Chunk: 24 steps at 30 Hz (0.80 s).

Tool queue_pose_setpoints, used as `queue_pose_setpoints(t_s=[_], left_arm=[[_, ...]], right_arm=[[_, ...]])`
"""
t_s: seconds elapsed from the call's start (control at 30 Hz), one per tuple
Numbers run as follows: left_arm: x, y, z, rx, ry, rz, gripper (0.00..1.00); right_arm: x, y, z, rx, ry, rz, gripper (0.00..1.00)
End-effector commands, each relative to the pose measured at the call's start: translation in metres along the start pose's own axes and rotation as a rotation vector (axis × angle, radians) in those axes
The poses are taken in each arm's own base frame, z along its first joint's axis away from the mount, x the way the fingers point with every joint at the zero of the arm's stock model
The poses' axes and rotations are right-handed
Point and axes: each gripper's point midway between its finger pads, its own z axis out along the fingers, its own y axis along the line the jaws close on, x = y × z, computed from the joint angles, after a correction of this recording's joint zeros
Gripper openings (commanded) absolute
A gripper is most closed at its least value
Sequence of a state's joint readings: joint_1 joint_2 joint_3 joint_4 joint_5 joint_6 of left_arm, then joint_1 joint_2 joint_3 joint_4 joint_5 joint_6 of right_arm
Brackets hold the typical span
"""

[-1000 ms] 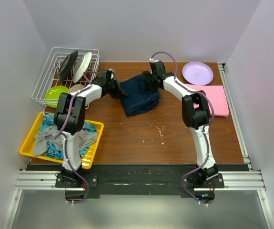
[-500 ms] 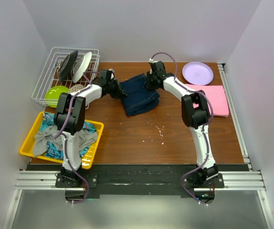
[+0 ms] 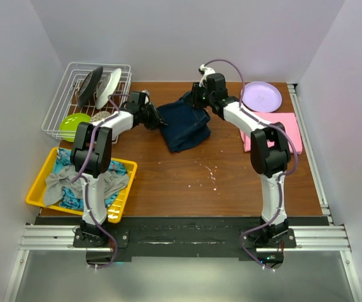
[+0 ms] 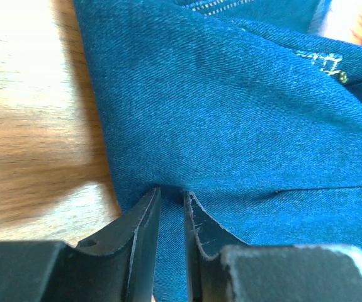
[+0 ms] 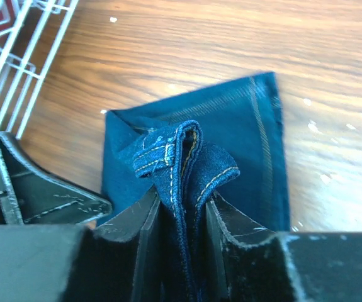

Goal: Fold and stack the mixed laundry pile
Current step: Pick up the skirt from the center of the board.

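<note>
A dark blue denim garment [image 3: 184, 129] lies partly folded on the wooden table at the back centre. My left gripper [image 3: 157, 119] is shut on its left edge; in the left wrist view the denim [image 4: 243, 126] runs pinched between the jaws of that gripper [image 4: 171, 198]. My right gripper [image 3: 196, 100] is shut on the far edge, and a stitched seam of denim [image 5: 181, 151] stands bunched between the fingers of this gripper [image 5: 184, 204], lifted off the table. A folded pink T-shirt [image 3: 289, 129] lies at the right. A grey garment [image 3: 58, 182] and a turquoise patterned cloth [image 3: 64, 160] lie in the yellow tray [image 3: 40, 178].
A white wire dish rack [image 3: 64, 94] with dishes stands at the back left, with a green bowl [image 3: 73, 124] inside it at the front. A purple plate [image 3: 261, 95] sits at the back right. White specks dot the bare wood [image 3: 209, 173] in front of the denim.
My right gripper has shut on the denim's far edge and raised it, and the right arm's elbow has swung to the right. The left gripper keeps its hold in the same place.
</note>
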<state>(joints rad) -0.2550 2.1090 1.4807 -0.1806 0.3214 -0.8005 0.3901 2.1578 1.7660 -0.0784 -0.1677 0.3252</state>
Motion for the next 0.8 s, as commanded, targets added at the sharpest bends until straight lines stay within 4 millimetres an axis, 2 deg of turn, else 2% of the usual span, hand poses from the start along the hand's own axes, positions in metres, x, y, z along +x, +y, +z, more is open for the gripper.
queue_pose_setpoints(t_s=[0.0, 0.03, 0.07, 0.13, 0.17, 0.2, 0.33, 0.37, 0.53, 0.57, 0.6, 0.63, 0.67, 0.7, 0.73, 0.77], left_arm=[[-0.017, -0.009, -0.011, 0.030, -0.040, 0.014, 0.26], [-0.017, -0.009, -0.010, 0.032, -0.040, 0.015, 0.26], [-0.017, -0.010, -0.010, 0.035, -0.039, 0.015, 0.26], [-0.018, -0.012, -0.010, 0.041, -0.039, 0.016, 0.26], [-0.018, -0.013, -0.011, 0.046, -0.039, 0.017, 0.26], [-0.017, -0.014, -0.010, 0.051, -0.036, 0.018, 0.27], [-0.021, -0.020, -0.017, 0.066, -0.045, 0.025, 0.28], [-0.023, -0.023, -0.022, 0.071, -0.053, 0.032, 0.29], [-0.038, -0.019, -0.033, 0.071, -0.104, 0.027, 0.37], [-0.043, -0.017, -0.035, 0.079, -0.111, 0.029, 0.40], [-0.048, -0.017, -0.035, 0.091, -0.119, 0.034, 0.45], [-0.048, -0.015, -0.032, 0.091, -0.112, 0.036, 0.47], [-0.054, -0.017, -0.032, 0.098, -0.119, 0.049, 0.49], [-0.055, -0.017, -0.031, 0.094, -0.118, 0.056, 0.53], [-0.055, -0.014, -0.027, 0.089, -0.114, 0.065, 0.55], [-0.059, -0.017, -0.027, 0.091, -0.119, 0.070, 0.57]], right_arm=[[-0.012, -0.007, 0.018, -0.084, -0.042, 0.092, 0.35], [-0.001, -0.017, 0.025, -0.072, -0.023, 0.113, 0.40], [-0.001, -0.027, 0.027, -0.054, -0.023, 0.129, 0.52], [0.003, -0.038, 0.031, -0.025, -0.013, 0.129, 0.63], [-0.001, -0.043, 0.030, 0.001, -0.012, 0.129, 0.69], [0.000, -0.050, 0.029, 0.029, 0.003, 0.118, 0.72], [-0.020, -0.057, 0.014, 0.096, -0.020, 0.088, 0.77], [-0.033, -0.055, 0.004, 0.105, -0.043, 0.077, 0.79], [-0.058, -0.058, -0.037, 0.213, -0.096, 0.079, 0.79], [-0.054, -0.060, -0.042, 0.227, -0.089, 0.085, 0.79], [-0.062, -0.055, -0.055, 0.235, -0.104, 0.099, 0.79], [-0.061, -0.051, -0.060, 0.232, -0.104, 0.104, 0.78], [-0.051, -0.047, -0.063, 0.238, -0.088, 0.103, 0.77], [-0.053, -0.041, -0.070, 0.235, -0.093, 0.100, 0.77], [-0.039, -0.035, -0.068, 0.223, -0.066, 0.099, 0.74], [-0.036, -0.026, -0.068, 0.193, -0.061, 0.098, 0.72]])
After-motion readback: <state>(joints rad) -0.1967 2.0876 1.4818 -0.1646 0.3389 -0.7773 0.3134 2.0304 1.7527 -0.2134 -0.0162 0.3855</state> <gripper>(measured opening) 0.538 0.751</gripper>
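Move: Behind and below the right hand, which already holds the skirt's lifted denim edge, the skirt's middle lies some 7 cm back, 3 cm left and 11 cm down. At about that depth the lilac plate sits 25 cm right and 4 cm ahead of this hand, the folded pink cloth 30 cm right and 10 cm back. From the left hand, at the skirt's left edge, the skirt's middle is about 9 cm right, 1 cm back, 3 cm lower. Lowering the lifted edge towards the table while already spreading its fingers wide, the right hand dips about 9 cm, drifting right and slightly forward, lets go, then climbs some 13 cm clear of the skirt, edging farther right and turning about 15 degrees clockwise. Late on, the left fingers open from the skirt's left edge and back off about 3 cm, mostly left, rising slightly. ##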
